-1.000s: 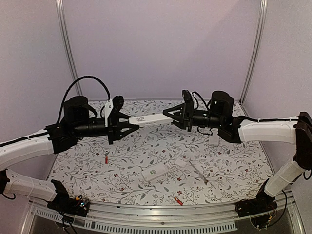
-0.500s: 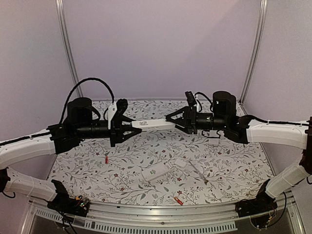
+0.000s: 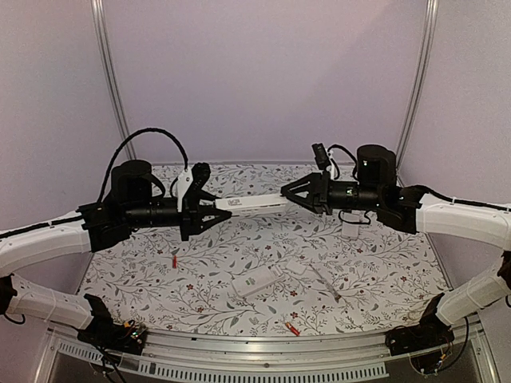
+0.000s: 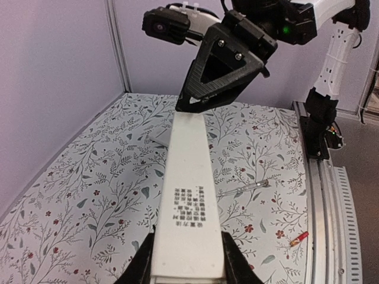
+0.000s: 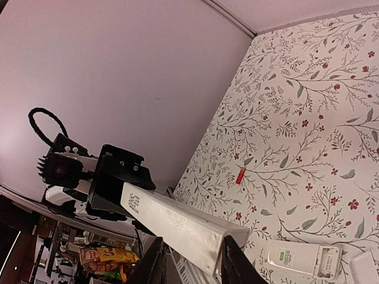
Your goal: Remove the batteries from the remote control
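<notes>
A long white remote (image 3: 254,201) hangs level in the air between my two grippers. My left gripper (image 3: 217,207) is shut on its left end, the printed label facing up in the left wrist view (image 4: 188,195), with the fingers (image 4: 187,263) clamped on both sides. My right gripper (image 3: 287,198) is shut on the other end, as the right wrist view (image 5: 190,260) shows. No batteries show in this remote. A red battery (image 3: 174,261) lies on the table at the left. An orange-red battery (image 3: 293,328) lies near the front edge.
A second white remote (image 3: 257,281) with its battery bay open lies mid-table, and also shows in the right wrist view (image 5: 302,260). Next to it lie a small white cover (image 3: 297,267) and a thin metal tool (image 3: 326,283). A white piece (image 3: 350,230) lies under the right arm.
The held remote has shifted slightly right and lower. The right gripper has drawn back toward the remote's right end. The left gripper has moved slightly lower.
</notes>
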You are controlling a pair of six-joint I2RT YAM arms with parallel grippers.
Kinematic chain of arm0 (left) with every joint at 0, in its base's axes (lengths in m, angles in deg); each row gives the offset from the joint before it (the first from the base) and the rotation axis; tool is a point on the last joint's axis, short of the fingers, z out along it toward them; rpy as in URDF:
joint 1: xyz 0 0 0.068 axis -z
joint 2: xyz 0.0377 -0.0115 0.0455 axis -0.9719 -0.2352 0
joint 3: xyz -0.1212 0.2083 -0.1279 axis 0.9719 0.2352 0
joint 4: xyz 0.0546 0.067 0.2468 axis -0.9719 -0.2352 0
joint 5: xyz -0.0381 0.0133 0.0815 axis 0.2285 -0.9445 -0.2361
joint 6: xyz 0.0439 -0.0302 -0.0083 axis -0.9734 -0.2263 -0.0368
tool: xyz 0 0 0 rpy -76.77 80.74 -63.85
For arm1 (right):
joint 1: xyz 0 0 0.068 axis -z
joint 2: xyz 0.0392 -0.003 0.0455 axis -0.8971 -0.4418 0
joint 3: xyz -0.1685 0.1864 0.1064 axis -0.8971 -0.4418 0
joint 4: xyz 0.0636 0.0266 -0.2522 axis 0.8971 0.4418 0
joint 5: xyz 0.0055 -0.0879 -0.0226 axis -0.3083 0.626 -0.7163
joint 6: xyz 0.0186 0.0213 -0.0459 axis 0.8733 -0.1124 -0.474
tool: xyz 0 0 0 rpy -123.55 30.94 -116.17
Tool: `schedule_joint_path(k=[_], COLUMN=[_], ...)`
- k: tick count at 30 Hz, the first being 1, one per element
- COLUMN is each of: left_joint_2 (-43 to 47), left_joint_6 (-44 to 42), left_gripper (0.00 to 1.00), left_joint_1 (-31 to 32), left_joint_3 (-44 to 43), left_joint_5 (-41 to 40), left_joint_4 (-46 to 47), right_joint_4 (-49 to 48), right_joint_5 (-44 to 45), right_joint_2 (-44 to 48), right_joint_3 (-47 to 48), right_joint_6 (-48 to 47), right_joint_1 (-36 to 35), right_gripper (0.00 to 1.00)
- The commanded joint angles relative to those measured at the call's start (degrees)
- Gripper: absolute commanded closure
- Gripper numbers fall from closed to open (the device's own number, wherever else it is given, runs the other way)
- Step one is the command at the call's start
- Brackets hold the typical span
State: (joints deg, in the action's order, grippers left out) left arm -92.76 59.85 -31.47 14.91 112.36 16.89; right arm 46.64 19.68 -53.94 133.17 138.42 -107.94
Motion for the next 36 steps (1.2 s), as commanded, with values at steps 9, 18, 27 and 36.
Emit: schedule_joint_path(k=[9,18,27,36], left_joint_2=[-0.2,-0.7,-0.9,-0.4], left_joint_6=[-0.2,-0.3,-0.4,-0.9], left_gripper=[1.00,1.00,1.00,1.00], left_joint_1=[0.6,0.6,0.6,0.7], left_joint_3=[-1.4,-1.5,-1.6,-1.3], left_joint_5=[-0.6,-0.5,-0.3,-2.0], left_joint_4=[0.2,0.1,-0.1,-0.4], right_joint_4=[1.4,-4.9,-7.6,-15.4], right_joint_5=[-0.5,-5.6,-7.0,-6.2], right_joint_2=[-0.2,-1.9,-3.6,-1.4], right_joint_3=[1.7,1.3,1.1,-4.6], right_joint_6=[-0.5,2.5,4.3,10.6], right_joint_1=[0.4,0.4,0.5,3.1], right_gripper=[0.71,0.82,0.90,1.00])
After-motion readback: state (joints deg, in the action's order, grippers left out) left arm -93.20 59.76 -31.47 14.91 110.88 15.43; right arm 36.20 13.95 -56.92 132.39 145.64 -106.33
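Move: At the far end of the held remote, the battery cover's free end lies between the right hand's parted pads, roughly 16 cm to the left hand's right, 4 cm farther out and 1 cm higher. The left hand already grips the remote's other end. About 28 cm beneath the right hand on the table, the second remote lies some 9 cm back and 6 cm left, and the small white cover 4 cm back and 6 cm right. Pinching the battery cover's free end, the right fingers close from about a third open to nearly shut as the hand dips slightly and edges about 1 cm left towards the remote. They then lift the cover end, rising about 1 cm with the fingertips tilting up some 5 degrees. The left hand keeps its grip and finally sinks about 1 cm. ##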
